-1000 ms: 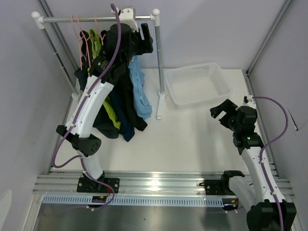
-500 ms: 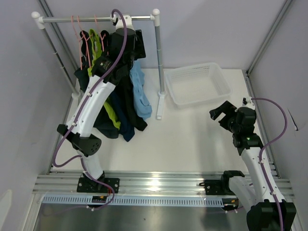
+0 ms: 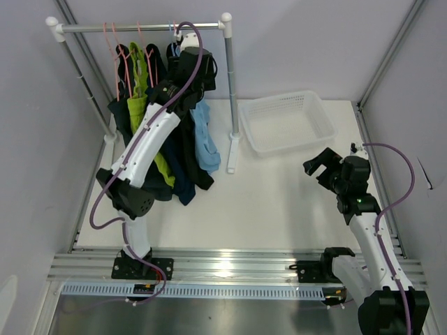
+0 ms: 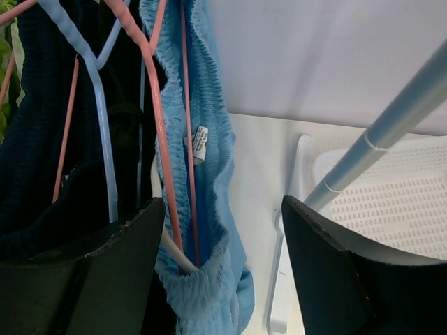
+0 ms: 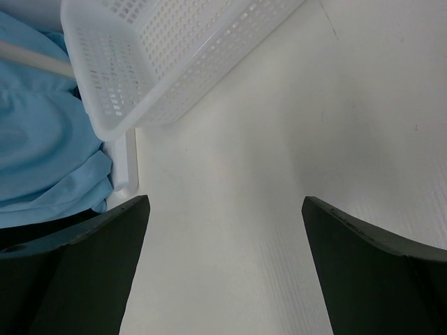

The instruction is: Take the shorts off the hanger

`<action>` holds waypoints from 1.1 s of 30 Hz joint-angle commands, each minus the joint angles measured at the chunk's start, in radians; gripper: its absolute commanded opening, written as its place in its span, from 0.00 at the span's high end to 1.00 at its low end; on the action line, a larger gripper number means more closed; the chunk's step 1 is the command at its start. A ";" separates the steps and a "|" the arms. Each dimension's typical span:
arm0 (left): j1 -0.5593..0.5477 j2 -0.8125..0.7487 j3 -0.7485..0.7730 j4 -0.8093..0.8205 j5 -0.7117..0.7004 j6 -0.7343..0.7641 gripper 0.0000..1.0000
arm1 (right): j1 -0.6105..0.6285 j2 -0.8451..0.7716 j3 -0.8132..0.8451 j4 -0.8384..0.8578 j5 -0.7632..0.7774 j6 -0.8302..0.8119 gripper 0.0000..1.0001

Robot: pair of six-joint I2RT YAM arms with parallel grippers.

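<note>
Several shorts hang on hangers from the rail (image 3: 140, 28): lime green (image 3: 138, 84), dark blue-green (image 3: 120, 115), navy (image 3: 180, 185), black (image 3: 187, 150) and light blue shorts (image 3: 204, 136) at the right end. My left gripper (image 3: 199, 70) is open just under the rail. In the left wrist view its jaws (image 4: 223, 209) stand wide, with the light blue waistband (image 4: 209, 105) and a pink hanger (image 4: 157, 125) against the left finger. My right gripper (image 3: 320, 162) is open and empty above the table (image 5: 225, 202).
A white basket (image 3: 286, 122) stands at the back right, next to the rack's upright post (image 3: 230, 91) and its foot. The basket also shows in the right wrist view (image 5: 160, 63). A light blue hanger (image 4: 98, 125) holds the dark shorts beside the pink one.
My left gripper has come down from the rail to the light blue shorts' waistband. The right arm has barely moved.
</note>
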 commanded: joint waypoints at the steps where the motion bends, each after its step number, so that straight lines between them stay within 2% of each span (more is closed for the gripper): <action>1: 0.038 0.013 0.008 0.051 -0.004 -0.017 0.26 | 0.000 0.002 -0.005 0.021 -0.011 -0.017 0.01; 10: 0.096 0.076 0.075 0.098 0.051 -0.003 0.27 | -0.002 0.034 -0.008 0.037 -0.014 -0.018 0.01; 16: 0.104 0.116 0.149 0.141 0.061 0.029 0.41 | -0.002 0.050 -0.011 0.041 -0.012 -0.020 0.01; 23: 0.108 0.103 0.152 0.183 0.067 0.049 0.56 | 0.000 0.062 -0.023 0.050 -0.012 -0.020 0.01; 24: 0.110 0.100 0.153 0.184 0.067 0.050 0.62 | -0.002 0.063 -0.023 0.052 -0.011 -0.021 0.01; 27: 0.111 0.105 0.153 0.187 0.070 0.055 0.70 | -0.002 0.069 -0.025 0.057 -0.011 -0.021 0.01; 29: 0.116 0.108 0.149 0.178 0.073 0.054 0.72 | -0.002 0.074 -0.023 0.057 -0.012 -0.021 0.01; 30: 0.117 0.113 0.147 0.177 0.074 0.054 0.77 | -0.002 0.074 -0.025 0.057 -0.012 -0.021 0.01; 33: 0.127 0.122 0.144 0.166 0.081 0.043 0.80 | -0.002 0.076 -0.025 0.055 -0.014 -0.021 0.01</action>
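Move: The near arm of the pink hanger carrying the light-blue shorts is about 6 cm ahead of the left hand and 3 cm to its left, at nearly the same height; the shorts' middle is some 15 cm below the hand, 3 cm ahead and 1 cm left. A blue hanger with a black garment is 3 cm left of the pink one and level with it, while the rack's right post is 8 cm ahead of the hand and 9 cm right. From the right hand the pink hanger is roughly 24 cm ahead, 45 cm left and 21 cm higher. With its fingers well apart, the left hand reaches forward about 6 cm and a little left towards the light-blue shorts' pink hanger, dipping 2 cm on the way and then rising about 3 cm as the fingertips tip up slightly and close most of the way around the hanger, keeping clear of the blue one to its left. Meanwhile the open right hand sinks about 3 cm over bare table, touching nothing. ##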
